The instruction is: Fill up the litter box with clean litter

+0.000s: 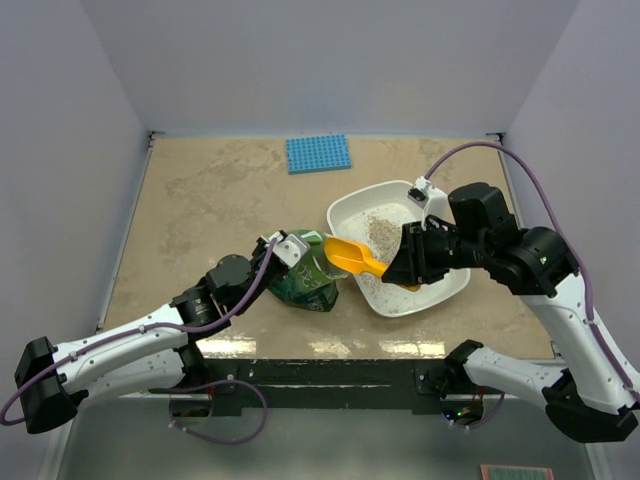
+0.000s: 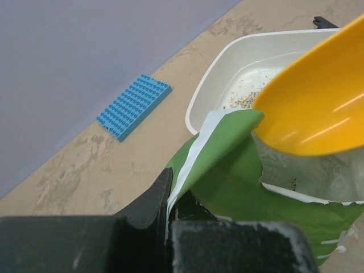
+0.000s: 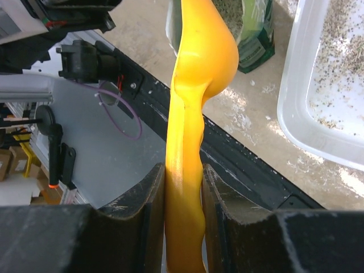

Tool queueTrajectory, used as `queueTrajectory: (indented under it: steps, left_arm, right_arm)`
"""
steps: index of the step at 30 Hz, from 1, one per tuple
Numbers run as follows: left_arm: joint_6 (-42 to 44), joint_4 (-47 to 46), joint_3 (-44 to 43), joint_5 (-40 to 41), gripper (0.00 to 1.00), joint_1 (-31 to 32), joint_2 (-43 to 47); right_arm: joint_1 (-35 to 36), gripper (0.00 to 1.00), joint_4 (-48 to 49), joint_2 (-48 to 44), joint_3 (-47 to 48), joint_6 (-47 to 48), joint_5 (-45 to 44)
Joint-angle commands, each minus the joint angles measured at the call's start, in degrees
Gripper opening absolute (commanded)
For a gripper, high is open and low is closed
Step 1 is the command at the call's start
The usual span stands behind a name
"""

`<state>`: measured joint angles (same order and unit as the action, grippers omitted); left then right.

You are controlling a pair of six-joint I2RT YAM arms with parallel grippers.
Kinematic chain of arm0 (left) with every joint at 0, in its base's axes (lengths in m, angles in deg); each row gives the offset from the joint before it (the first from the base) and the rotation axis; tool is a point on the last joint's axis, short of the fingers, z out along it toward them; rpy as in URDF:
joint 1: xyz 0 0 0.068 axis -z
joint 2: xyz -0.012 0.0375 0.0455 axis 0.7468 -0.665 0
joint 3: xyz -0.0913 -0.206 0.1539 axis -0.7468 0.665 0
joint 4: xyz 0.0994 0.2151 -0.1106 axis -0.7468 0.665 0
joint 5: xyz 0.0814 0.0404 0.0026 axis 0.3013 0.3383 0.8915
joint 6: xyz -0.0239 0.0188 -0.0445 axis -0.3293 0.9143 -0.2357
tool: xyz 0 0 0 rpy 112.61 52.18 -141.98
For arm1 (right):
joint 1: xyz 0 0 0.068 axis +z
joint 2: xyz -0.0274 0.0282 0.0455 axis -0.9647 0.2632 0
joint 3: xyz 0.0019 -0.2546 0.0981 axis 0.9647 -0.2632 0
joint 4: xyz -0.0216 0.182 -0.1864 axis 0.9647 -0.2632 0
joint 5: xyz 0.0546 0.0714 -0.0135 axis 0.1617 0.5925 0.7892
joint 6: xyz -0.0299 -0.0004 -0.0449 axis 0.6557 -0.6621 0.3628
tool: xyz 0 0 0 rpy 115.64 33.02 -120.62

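The white litter box (image 1: pixel 372 190) sits right of centre, with a thin heap of clean litter (image 1: pixel 382 232) on its floor. A crinkly green bag (image 1: pixel 300 275) lies just left of it. My left gripper (image 1: pixel 283 250) is shut on the bag's torn top edge (image 2: pixel 193 151), holding the mouth up. My right gripper (image 1: pixel 405 265) is over the box's near part and is shut on the handle of the orange scoop (image 1: pixel 352 257). The scoop's bowl (image 2: pixel 318 108) hangs at the bag's mouth, beside the box's rim (image 2: pixel 227 54). In the right wrist view the scoop (image 3: pixel 199 68) stands on edge between the fingers (image 3: pixel 151 205).
A blue studded mat (image 1: pixel 318 153) lies at the back of the table. Spilled granules (image 3: pixel 239 114) dot the table between the bag and the black front rail (image 1: pixel 330 370). Grey walls close in the left, back and right sides.
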<state>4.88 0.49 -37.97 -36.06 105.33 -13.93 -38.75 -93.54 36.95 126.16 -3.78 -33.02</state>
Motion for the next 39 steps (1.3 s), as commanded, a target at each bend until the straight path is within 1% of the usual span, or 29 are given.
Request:
queueTrajectory:
  steps: [1,5,9,13,15,19,25,32,35,39]
  left_arm:
    - [-0.1,-2.6,-0.1,3.3,0.0,-0.4,1.1]
    - [0.0,-2.6,-0.1,3.3,0.0,-0.4,1.3]
    - [-0.1,-2.7,-0.1,1.8,0.0,-0.3,1.8]
    - [0.4,-0.9,-0.8,-3.2,0.0,0.8,1.3]
    - [0.9,-0.3,-0.9,-4.2,0.0,1.5,0.9]
    - [1.7,0.6,-1.2,-6.8,0.0,3.3,-0.3]
    - [2.6,1.3,-1.0,-9.0,0.0,5.7,-0.4]
    - [4.0,1.7,-0.8,-7.4,0.0,8.7,-0.3]
    - [4.6,1.6,-0.5,-6.5,0.0,9.5,-0.1]
    - [5.0,1.6,-0.4,-6.1,0.0,10.0,-0.1]
  right_arm:
    - [0.1,0.0,0.3,-2.2,-2.2,-0.1,1.6]
    - [0.1,0.0,0.3,-2.3,-5.2,-0.2,0.5]
    - [0.1,0.0,0.4,1.0,-6.6,1.2,-1.3]
    - [0.1,0.0,0.6,5.6,-5.4,2.3,-1.4]
    - [0.1,0.0,0.5,7.1,-4.5,2.3,-1.2]
    - [0.1,0.0,0.3,10.1,-4.5,1.7,1.6]
    - [0.1,0.0,0.4,12.2,-7.5,-0.7,5.1]
    - [0.1,0.0,0.7,19.5,-6.2,-2.1,12.0]
    - [0.1,0.0,0.8,22.1,-5.6,-1.8,12.8]
    - [0.0,0.0,3.7,25.5,-8.8,-2.9,14.5]
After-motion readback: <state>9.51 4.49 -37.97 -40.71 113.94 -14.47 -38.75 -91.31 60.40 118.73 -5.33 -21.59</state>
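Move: The bag's open mouth lies about 15 cm to the left of the right hand, 7 cm ahead and 11 cm below; that hand already holds the orange scoop, its bowl above the mouth. The litter box's middle is roughly 14 cm ahead of the right hand, 6 cm to its right and 29 cm below. From the left hand, already pinching the rim, the mouth lies some 6 cm right, 5 cm back and 4 cm below. The scoop goes bowl-first down into the bag's mouth: the right hand keeps its grip on the handle and sinks about 11 cm, working left as well, while its wrist tips some 30 degrees to point the fingers more steeply down. Shortly after, the left hand, still pinching the rim, draws it back and to the right, towards the scoop, turning slightly clockwise. ##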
